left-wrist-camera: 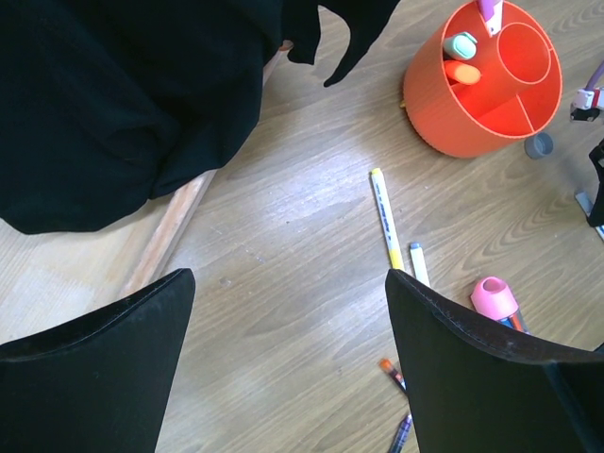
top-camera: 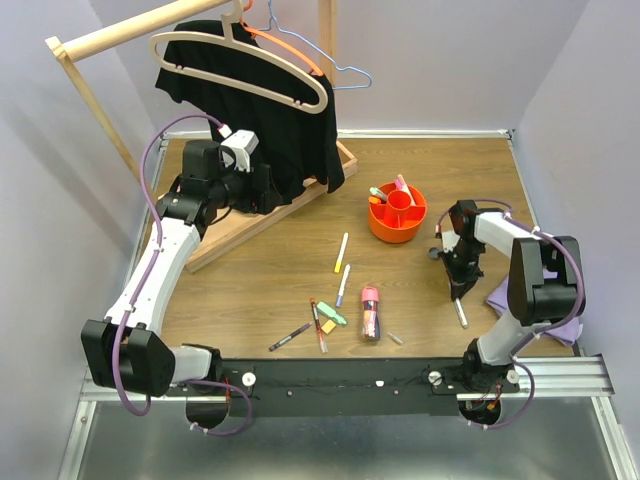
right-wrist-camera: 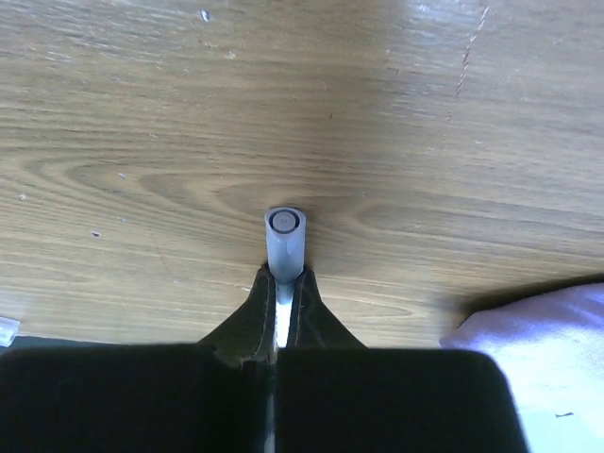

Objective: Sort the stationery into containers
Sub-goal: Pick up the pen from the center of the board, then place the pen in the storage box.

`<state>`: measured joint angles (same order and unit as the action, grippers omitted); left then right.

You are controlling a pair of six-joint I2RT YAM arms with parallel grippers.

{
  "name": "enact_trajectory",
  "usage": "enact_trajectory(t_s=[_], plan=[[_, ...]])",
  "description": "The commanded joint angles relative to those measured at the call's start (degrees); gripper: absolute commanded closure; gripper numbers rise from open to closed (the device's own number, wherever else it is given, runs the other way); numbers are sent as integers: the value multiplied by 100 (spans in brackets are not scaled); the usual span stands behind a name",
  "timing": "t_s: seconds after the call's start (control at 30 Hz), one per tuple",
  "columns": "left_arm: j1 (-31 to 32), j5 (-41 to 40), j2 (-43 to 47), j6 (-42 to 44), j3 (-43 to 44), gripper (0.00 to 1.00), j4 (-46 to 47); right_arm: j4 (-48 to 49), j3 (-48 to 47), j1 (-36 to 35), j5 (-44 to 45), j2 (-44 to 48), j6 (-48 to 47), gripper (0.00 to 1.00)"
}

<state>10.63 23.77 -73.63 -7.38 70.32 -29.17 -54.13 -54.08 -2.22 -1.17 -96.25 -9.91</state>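
My right gripper (right-wrist-camera: 283,288) is shut on a white pen with a grey cap (right-wrist-camera: 284,240); the pen's cap end sticks out past the fingertips over the wood. From above, that gripper (top-camera: 460,288) is right of the orange organiser (top-camera: 397,213), with the pen (top-camera: 461,313) pointing toward the near edge. The organiser (left-wrist-camera: 483,80) holds green, orange and pink pieces. Loose on the table lie a yellow pen (top-camera: 341,250), a blue-capped pen (top-camera: 343,285), a pink tube (top-camera: 370,312), a green highlighter (top-camera: 332,318), an orange pen (top-camera: 318,326) and a purple pen (top-camera: 289,337). My left gripper (left-wrist-camera: 290,278) hangs open by the black garment, holding nothing.
A black garment (top-camera: 270,90) hangs from a wooden rack (top-camera: 110,35) whose base (top-camera: 250,225) lies at the back left. A lilac cloth (right-wrist-camera: 543,330) lies just right of my right gripper. A small grey cap (left-wrist-camera: 540,145) sits beside the organiser.
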Motion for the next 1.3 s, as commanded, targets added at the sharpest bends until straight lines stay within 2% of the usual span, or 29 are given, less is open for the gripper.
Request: enact_trajectory(t_s=[0.0, 0.13, 0.23, 0.33, 0.37, 0.43, 0.47, 0.57, 0.67, 1.0, 1.27], plan=[[9, 154, 32, -36, 43, 9, 34, -1, -435, 28, -251, 377, -11, 100], [-35, 172, 138, -18, 17, 9, -80, -273, -1445, 29, -699, 897, -46, 100], [-53, 242, 208, -10, -1, 9, -177, 76, -1885, 28, -1218, 1143, 94, 99], [-53, 216, 252, 61, 7, 9, -291, 1357, -1730, 28, -1500, 1432, 472, 99], [-53, 198, 252, 87, 25, 9, -326, 2240, -1624, 37, -1570, 1494, 673, 100], [-53, 163, 243, 184, 51, 9, -449, 3132, -1430, 29, -1772, 1600, 859, 100], [-53, 154, 243, 227, 86, 9, -493, 3902, -1316, 28, -1851, 1592, 972, 99], [-61, 75, 200, 359, 157, 9, -660, 5135, -1210, 20, -1905, 1381, 1403, 99], [-53, 14, 129, 509, 245, 9, -783, 5780, -1271, 20, -1808, 1030, 1518, 99], [-70, -136, -196, 606, 438, 9, -766, 5958, -1746, -50, -2001, -42, 1396, 99], [-61, -118, -416, 571, 596, 9, -731, 5695, -1807, -261, -2028, -368, 1124, 100]])
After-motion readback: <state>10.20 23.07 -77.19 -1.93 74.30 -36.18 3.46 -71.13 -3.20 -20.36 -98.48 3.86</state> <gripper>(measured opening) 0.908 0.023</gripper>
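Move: Ahead and to the left of the right hand, which already grips the grey pen at table height, stands the orange container, some 20 cm farther out and 16 cm left. The small dark knob sits about 10 cm ahead and 6 cm left; the pink bottle is roughly 22 cm left and 4 cm back, the purple cloth about 20 cm right and 3 cm back. From the left hand, the container lies some 32 cm right, 4 cm ahead and well below. Lifting the grey pen off the table in its shut fingers, the right hand sweeps quickly forward about 30 cm while climbing some 20 cm and easing left, towards the orange container and on past its right side. On the way the wrist tips up by around 70 degrees, so the fingers swing from straight down to mostly forward; then the hand slows and sinks a few centimetres, keeping its grip. ##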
